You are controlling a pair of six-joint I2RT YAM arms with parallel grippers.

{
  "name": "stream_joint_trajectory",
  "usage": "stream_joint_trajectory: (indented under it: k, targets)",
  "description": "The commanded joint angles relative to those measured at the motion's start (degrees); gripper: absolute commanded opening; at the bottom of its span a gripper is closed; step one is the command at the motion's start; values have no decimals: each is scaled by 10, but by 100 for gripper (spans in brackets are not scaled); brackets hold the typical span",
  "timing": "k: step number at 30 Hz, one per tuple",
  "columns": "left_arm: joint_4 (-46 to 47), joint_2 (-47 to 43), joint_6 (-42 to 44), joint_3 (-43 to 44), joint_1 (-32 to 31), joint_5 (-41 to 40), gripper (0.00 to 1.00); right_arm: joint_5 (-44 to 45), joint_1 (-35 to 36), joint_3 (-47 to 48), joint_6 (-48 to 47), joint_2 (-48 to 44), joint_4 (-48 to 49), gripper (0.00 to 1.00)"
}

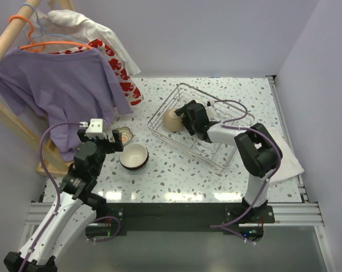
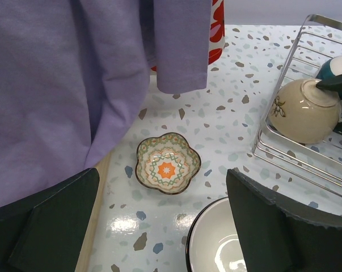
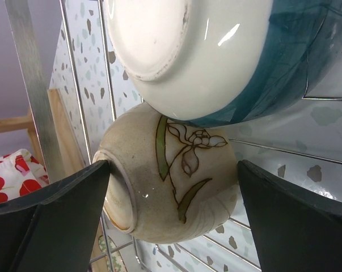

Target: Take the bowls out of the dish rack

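The silver wire dish rack (image 1: 216, 160) lies at the back right of the table. A tan bowl (image 3: 171, 181) with a painted flower sits upside down at the rack's left end, and a teal-and-white bowl (image 3: 216, 51) leans just behind it. My right gripper (image 3: 173, 170) is open and straddles the tan bowl (image 1: 172, 120), one finger at its foot and one at its rim side. A dark-rimmed bowl (image 1: 134, 156) with a white inside stands on the table. My left gripper (image 2: 162, 226) hovers open over the table beside this bowl (image 2: 216, 243), holding nothing.
A small flower-shaped patterned dish (image 2: 168, 162) sits on the table left of the rack (image 2: 284, 153). A purple shirt (image 1: 57, 85) hangs from a wooden clothes stand (image 1: 46, 164) at the left. A white cloth (image 1: 287, 161) lies under the right arm.
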Motion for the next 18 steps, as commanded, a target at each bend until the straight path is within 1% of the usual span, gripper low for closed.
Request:
stream_joint_trajectory:
  k: [1,5,9,18]
  targets:
    - [29,-3,7,-3,0,5,100,-9,1,-20,12,-10,22,92]
    - [28,-2,8,-3,0,5,100,-9,-1,-24,6,-36,26,86]
    - [27,-1,9,-2,0,5,100,-10,-1,-28,0,-56,26,82]
    - [27,4,9,-2,0,7,100,-15,-1,-37,-16,-90,43,64]
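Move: The beige bowl lies foot-up in the rack, just beyond the right fingertips: its middle is roughly 3 cm ahead of the right hand, 3 cm left and 1 cm lower, with the fingers set above and below it. The teal-and-white bowl sits about 8 cm ahead and 6 cm right. The white bowl stack is some 20 cm left and 15 cm back. From the left hand, the beige bowl is about 20 cm ahead, 24 cm right and 15 cm below. The right fingers close in on the beige bowl, the upper one at its foot and the lower one at its rim side, going from nearly full opening to about seven tenths and ending against it. Meanwhile the right hand, almost still at first, rises about 2 cm and draws back a little over 1 cm, its wrist barely turning. ##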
